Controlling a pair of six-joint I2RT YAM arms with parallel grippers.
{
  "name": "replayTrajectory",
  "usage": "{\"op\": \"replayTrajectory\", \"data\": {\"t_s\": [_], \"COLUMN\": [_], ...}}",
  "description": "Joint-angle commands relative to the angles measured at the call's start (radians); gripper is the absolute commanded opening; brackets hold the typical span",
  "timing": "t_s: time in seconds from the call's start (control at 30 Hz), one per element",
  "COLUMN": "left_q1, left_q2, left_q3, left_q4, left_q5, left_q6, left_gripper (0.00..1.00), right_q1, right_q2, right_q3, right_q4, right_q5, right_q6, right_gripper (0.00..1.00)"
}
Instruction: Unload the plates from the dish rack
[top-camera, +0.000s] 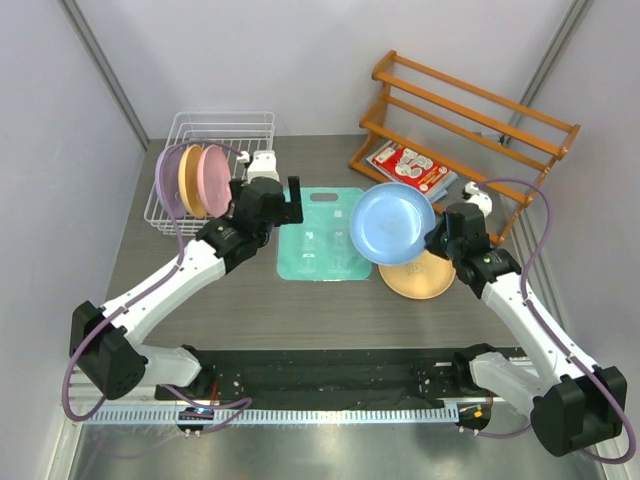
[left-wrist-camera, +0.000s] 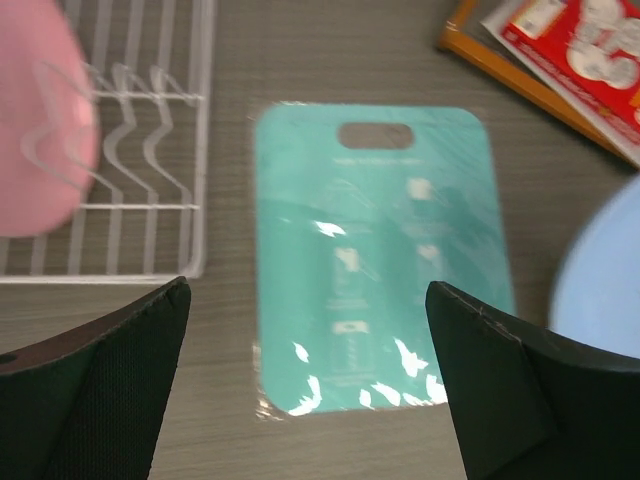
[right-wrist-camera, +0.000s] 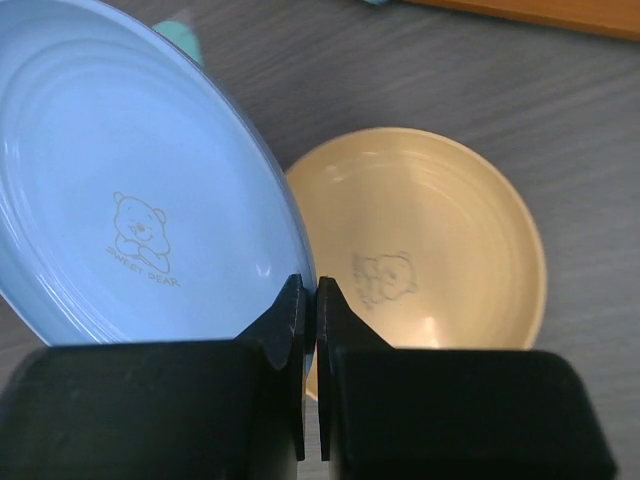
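Note:
The white wire dish rack (top-camera: 245, 125) stands at the back left with a lilac plate (top-camera: 164, 185), an orange plate (top-camera: 188, 180) and a pink plate (top-camera: 213, 178) upright in it. My left gripper (top-camera: 280, 200) hovers just right of the rack, open and empty, over the mat's left edge; in the left wrist view the left gripper (left-wrist-camera: 305, 330) has its fingers (left-wrist-camera: 110, 380) far apart. My right gripper (right-wrist-camera: 311, 300) is shut on the rim of a blue plate (right-wrist-camera: 130, 180), held tilted above a yellow-orange plate (right-wrist-camera: 430, 240) that lies flat on the table.
A teal rectangular mat (top-camera: 320, 240) lies in the middle of the table. An orange-brown wooden slatted rack (top-camera: 470, 115) stands at the back right with a red-and-white packet (top-camera: 410, 165) under it. Grey walls close in both sides.

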Motion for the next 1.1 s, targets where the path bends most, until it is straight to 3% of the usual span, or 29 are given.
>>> {"op": "replayTrajectory", "data": {"t_s": [0.0,0.13,0.57,0.77,0.87,0.93,1.0,1.07], "left_q1": [0.002,0.055,0.158,0.186,0.201,0.207,0.215,0.218], "left_q2": [-0.03,-0.014,0.006,0.016,0.019,0.02,0.023,0.028], "left_q3": [0.011,0.023,0.013,0.013,0.013,0.013,0.013,0.014], "left_q4": [0.042,0.053,0.046,0.049,0.046,0.046,0.047,0.046], "left_q5": [-0.341,-0.38,-0.276,-0.252,-0.236,-0.229,-0.221,-0.221], "left_q6": [0.19,0.247,0.204,0.196,0.187,0.182,0.181,0.179], "left_gripper": [0.99,0.99,1.0,1.0,1.0,0.99,1.0,0.99], "right_q1": [-0.085,-0.136,-0.141,-0.142,-0.144,-0.144,-0.144,-0.144], "right_q2": [-0.061,-0.101,-0.108,-0.072,-0.061,-0.062,-0.075,-0.091], "right_q3": [-0.068,-0.113,-0.211,-0.236,-0.234,-0.233,-0.223,-0.21], "right_q4": [-0.103,-0.132,-0.167,-0.107,-0.092,-0.089,-0.091,-0.097], "right_q5": [0.095,0.092,0.243,0.201,0.182,0.176,0.176,0.181], "right_q6": [0.095,0.132,0.168,0.167,0.153,0.15,0.139,0.129], "right_gripper": [0.01,0.01,0.03,0.07,0.25,0.6,0.83,0.9]}}
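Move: The blue plate still hangs in my right hand by its right rim. The yellow plate on the table, where it is going, has its middle about 5 cm back of that hand, 1 cm left and 11 cm below; the magazines lie some 19 cm ahead, 4 cm left. From my empty left hand, the pink plate stands about 16 cm left, 10 cm ahead and 7 cm lower, the rack's yellow plate 6 cm left of it; the green mat is 11 cm right, 1 cm ahead, 17 cm below. With my right hand I carry the blue plate down, right and back, roughly 10 cm lower, turning the wrist some 20 degrees clockwise, to lay it over the yellow plate, then open my fingers at its rim. Meanwhile my open left hand sweeps about 12 cm left and a little forward towards the pink plate, turning counter-clockwise with its left side rising. ##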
